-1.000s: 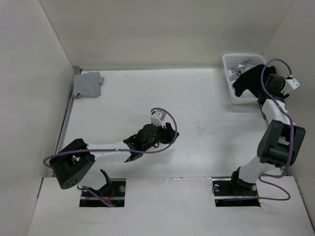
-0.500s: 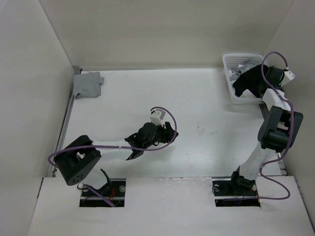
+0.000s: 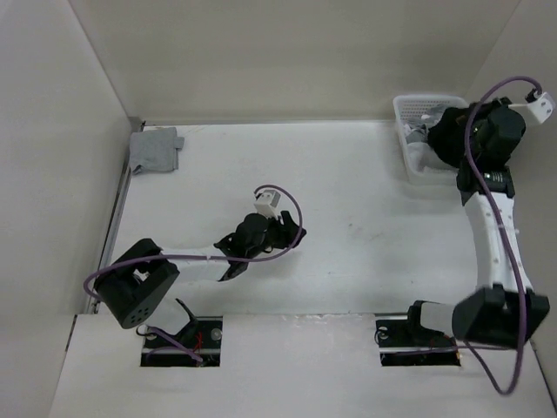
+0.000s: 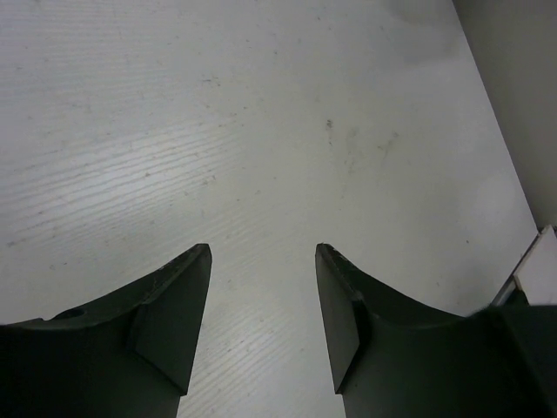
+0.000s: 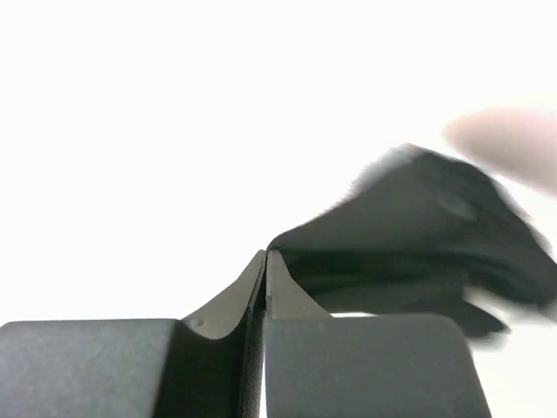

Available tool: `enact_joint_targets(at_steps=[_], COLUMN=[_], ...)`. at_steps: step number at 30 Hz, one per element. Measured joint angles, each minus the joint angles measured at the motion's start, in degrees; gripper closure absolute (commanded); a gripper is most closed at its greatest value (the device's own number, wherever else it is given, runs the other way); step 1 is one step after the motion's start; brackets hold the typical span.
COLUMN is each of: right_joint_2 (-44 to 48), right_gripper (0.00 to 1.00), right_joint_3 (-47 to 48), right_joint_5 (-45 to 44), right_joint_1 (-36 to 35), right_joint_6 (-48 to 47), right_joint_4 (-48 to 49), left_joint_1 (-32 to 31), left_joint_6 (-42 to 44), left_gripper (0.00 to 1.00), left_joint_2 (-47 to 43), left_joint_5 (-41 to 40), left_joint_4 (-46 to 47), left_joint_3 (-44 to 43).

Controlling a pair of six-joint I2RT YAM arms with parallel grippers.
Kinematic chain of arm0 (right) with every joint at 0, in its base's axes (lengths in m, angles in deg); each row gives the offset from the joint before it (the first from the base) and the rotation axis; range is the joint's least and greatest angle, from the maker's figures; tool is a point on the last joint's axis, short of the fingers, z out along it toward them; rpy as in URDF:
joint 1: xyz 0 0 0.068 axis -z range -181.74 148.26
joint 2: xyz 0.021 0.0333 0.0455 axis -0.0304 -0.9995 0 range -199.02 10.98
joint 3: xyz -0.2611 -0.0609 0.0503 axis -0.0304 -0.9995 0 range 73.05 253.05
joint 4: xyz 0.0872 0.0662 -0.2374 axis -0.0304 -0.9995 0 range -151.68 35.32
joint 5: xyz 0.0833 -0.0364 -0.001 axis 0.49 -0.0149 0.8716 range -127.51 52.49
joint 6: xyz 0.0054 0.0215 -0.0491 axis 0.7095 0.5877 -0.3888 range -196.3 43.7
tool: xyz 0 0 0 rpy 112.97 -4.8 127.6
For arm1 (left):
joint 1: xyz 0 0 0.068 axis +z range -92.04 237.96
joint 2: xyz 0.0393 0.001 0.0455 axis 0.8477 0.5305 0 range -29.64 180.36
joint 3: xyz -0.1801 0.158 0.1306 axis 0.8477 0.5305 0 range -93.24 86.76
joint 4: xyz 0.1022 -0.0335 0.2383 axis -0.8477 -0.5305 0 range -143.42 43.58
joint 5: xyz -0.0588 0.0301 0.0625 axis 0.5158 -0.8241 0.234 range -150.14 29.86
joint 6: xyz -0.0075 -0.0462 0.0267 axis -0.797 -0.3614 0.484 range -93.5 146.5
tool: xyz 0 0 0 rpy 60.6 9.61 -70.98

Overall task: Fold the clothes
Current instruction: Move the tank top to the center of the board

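Observation:
The clothes (image 3: 442, 138), a plain black garment, hang bunched over the white basket (image 3: 407, 108) at the far right. My right gripper (image 3: 461, 131) is raised above the basket and shut on them. In the right wrist view its jaws (image 5: 265, 254) are pressed together, and the black fabric (image 5: 418, 226) runs off to the right from the tips against a washed-out bright background. My left gripper (image 3: 294, 235) hovers over the middle of the table, open. The left wrist view shows only bare white table (image 4: 261, 104) between its spread fingers (image 4: 263, 252).
A small folded grey cloth (image 3: 155, 148) lies at the far left corner. White and grey garments (image 3: 420, 132) sit in the basket under the black one. Walls close in the table on the left, back and right.
The right gripper has shut on the black garment and risen, its arm stretching upward; the garment bunched up with it. The left gripper shifted slightly toward the far left, still open.

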State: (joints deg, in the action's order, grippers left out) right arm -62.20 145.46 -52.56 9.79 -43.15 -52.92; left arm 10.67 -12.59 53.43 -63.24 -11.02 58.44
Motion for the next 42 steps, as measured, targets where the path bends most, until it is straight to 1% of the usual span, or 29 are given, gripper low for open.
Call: enact_joint_targets(at_steps=[2,3,6,9,12,15,17,20,22,25,27,30,32,33,34,36,37,39,40,42], right_joint_2=[5.9,7.5,11.2,11.7,10.5,8.5,7.3,4.7,-0.6,-13.7,-21.6,-28.8,-29.6,-29.4,-29.0,-27.6,-26.4,-24.7,-23.8,-21.9], right_gripper=[1.00,1.00,0.99,0.99,0.98,0.96,0.95,0.96,0.97,0.98,0.98,0.97,0.96,0.93,0.87,0.73,0.62,0.50,0.48,0.46], right_joint_3=[3.2,4.8,12.8,17.8,21.2,21.1,18.3,10.3,6.2,4.8,4.3,1.8,-0.2,-1.2,-2.4,-4.5,-6.3,-9.0,-10.5,-13.5], right_joint_5=[0.1,0.3,0.7,0.8,0.9,1.6,2.1,3.9,6.9,11.1,12.8,14.4,14.6,14.6,14.7,14.8,14.9,15.0,15.0,14.8], right_joint_1=[-6.7,-9.5,-21.6,-29.9,-38.4,-44.8,-47.0,-46.9,-44.7,-40.6,-38.5,-36.0,-35.0,-34.4,-33.6,-32.5,-31.6,-30.3,-29.7,-28.7], right_joint_6=[-0.9,-1.4,-4.2,-6.8,-9.3,-10.5,-10.4,-8.5,-5.9,-2.1,-0.1,1.8,2.3,2.6,2.9,3.4,4.0,4.7,5.1,5.6], right_joint_4=[1.8,2.3,4.2,5.4,5.9,6.2,7.5,10.0,12.5,14.2,13.9,12.8,12.5,12.7,13.9,15.6,17.0,18.7,19.4,20.4], left_joint_1=[1.5,2.6,5.3,8.6,13.8,18.7,21.3,24.4,26.6,28.8,29.2,29.7,30.0,29.9,29.6,28.6,28.0,27.1,26.9,27.0], left_joint_6=[-0.6,-1.2,-2.6,-4.4,-6.4,-8.1,-8.8,-9.4,-9.7,-10.0,-10.0,-9.4,-8.8,-8.5,-8.1,-7.3,-7.0,-6.5,-6.5,-6.8], left_gripper=[0.51,0.51,0.51,0.51,0.51,0.51,0.51,0.51,0.52,0.55,0.56,0.57,0.57,0.57,0.57,0.56,0.55,0.53,0.53,0.53], left_joint_2=[0.0,0.0,-1.0,-4.2,-9.5,-15.3,-18.8,-22.5,-23.6,-23.7,-23.7,-23.8,-24.2,-24.4,-24.4,-24.4,-24.2,-22.8,-21.5,-18.1], left_joint_5=[0.2,0.4,0.8,1.2,1.5,1.7,1.7,1.8,2.1,2.1,2.3,2.0,1.2,0.7,-0.3,-1.8,-2.8,-4.3,-4.9,-5.9], left_joint_4=[0.0,0.1,0.0,0.0,-0.5,-2.5,-3.8,-5.8,-7.3,-10.0,-11.6,-14.8,-16.9,-17.9,-19.0,-20.9,-21.7,-22.5,-22.8,-22.8], left_joint_3=[0.6,1.0,2.0,3.6,5.4,6.5,7.0,7.9,8.6,9.2,9.5,9.6,9.6,9.6,9.6,9.6,9.6,9.4,9.3,8.9])
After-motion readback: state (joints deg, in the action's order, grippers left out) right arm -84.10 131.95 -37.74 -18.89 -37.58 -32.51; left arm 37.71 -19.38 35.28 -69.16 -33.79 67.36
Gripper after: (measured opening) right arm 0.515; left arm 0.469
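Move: My right hand already holds the black tank top, high up at the far right. The spot for it, the centre of the board, lies about 50 cm to my left, 10 cm back and roughly 39 cm down. The laundry basket stands some 10 cm ahead, 5 cm left and 34 cm below. From my left hand the board's centre is about 8 cm ahead, level sideways and 9 cm down; the folded grey cloth is 26 cm ahead, 39 cm left, 8 cm down. I whip my right hand left, up and back with the tank top, fingers tipping up. Then I fling it forward and sharply down some 45 cm over the board, swinging counter-clockwise, draw slightly back to the right and open my fingers to let go. My left hand clears out leftward about 20 cm, arcing over and down beside the cloth, fingers still half open. ##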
